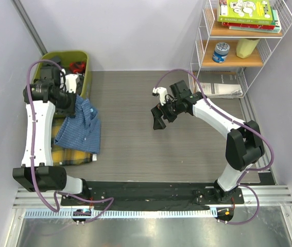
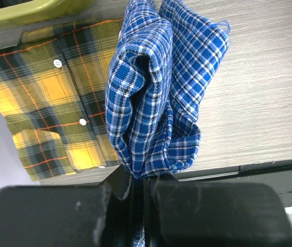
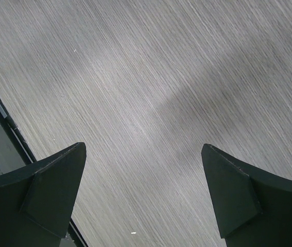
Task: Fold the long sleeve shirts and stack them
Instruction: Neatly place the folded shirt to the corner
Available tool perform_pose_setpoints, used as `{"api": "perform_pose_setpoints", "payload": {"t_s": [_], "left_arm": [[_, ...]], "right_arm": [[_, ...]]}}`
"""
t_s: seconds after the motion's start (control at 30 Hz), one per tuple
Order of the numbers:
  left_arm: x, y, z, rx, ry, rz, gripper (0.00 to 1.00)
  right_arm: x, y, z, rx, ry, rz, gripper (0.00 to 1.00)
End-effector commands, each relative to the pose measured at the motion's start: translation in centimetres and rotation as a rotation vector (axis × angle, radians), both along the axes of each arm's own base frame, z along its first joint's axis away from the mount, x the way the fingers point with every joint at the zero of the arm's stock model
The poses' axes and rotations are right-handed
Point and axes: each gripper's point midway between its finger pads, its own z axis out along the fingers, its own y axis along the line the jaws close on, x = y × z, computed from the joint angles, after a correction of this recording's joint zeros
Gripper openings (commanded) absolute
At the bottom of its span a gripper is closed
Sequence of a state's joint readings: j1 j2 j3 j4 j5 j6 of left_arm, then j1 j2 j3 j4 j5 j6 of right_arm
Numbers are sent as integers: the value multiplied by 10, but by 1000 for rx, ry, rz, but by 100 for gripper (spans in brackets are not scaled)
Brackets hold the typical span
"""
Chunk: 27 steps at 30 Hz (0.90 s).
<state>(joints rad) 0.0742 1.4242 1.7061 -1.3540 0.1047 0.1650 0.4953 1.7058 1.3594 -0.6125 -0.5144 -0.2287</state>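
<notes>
The blue checked long sleeve shirt [image 1: 81,128] hangs bunched from my left gripper [image 1: 73,103], which is shut on its cloth; in the left wrist view the blue shirt [image 2: 156,92] drops from the closed left gripper [image 2: 143,180]. Under it, flat at the table's left side, lies the yellow plaid long sleeve shirt [image 1: 68,154], folded, with its button placket showing on the yellow shirt [image 2: 48,108]. My right gripper [image 1: 158,121] hovers over the bare middle of the table, jaws wide open, and the right gripper [image 3: 143,195] has only wood grain between its fingers.
An olive bin [image 1: 81,56] with red and black items stands at the back left. A white wire shelf [image 1: 241,46] with books, a can and a yellow cup fills the back right, with papers [image 1: 223,90] on the table beneath it. The black mounting rail [image 1: 151,190] runs along the near edge.
</notes>
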Motion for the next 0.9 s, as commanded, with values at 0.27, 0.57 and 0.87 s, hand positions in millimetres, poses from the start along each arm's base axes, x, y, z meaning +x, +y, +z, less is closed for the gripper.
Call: {"api": "perform_pose_setpoints", "payload": {"t_s": [0.27,0.57,0.87], "left_arm": [[-90,12,-25,-25,338,-18,0],[-102,12,-31,-17,338,-110,0],[-80,60,-37,18,282,-112,0]], "right_arm": [[-3,-4,5,-9,-13,-8,100],[-4,-6,-1,-24,-5,-8,100],[-4,-3,-5,-14,21,-6,100]]}}
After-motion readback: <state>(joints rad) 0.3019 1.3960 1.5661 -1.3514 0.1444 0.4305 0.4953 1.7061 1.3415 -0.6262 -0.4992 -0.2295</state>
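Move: Some 8 cm back and 7 cm to the left of the left hand, and about 23 cm below it, lies the middle of the folded plaid shirt, where the gripped blue shirt is being taken. The green bin stands roughly 16 cm ahead and 8 cm left; a white strip along the plaid shirt's right edge is about 7 cm back and 6 cm right. From the idle right hand the plaid shirt is some 40 cm left and 11 cm back. Keeping the blue shirt pinched in shut fingers, the left hand lowers it over the plaid shirt: about 6 cm to the left, the last part quickest, while coming back about 3 cm and sinking about as much. Most of the sinking comes in the middle of the move, and the wrist tips only some 5 degrees. ##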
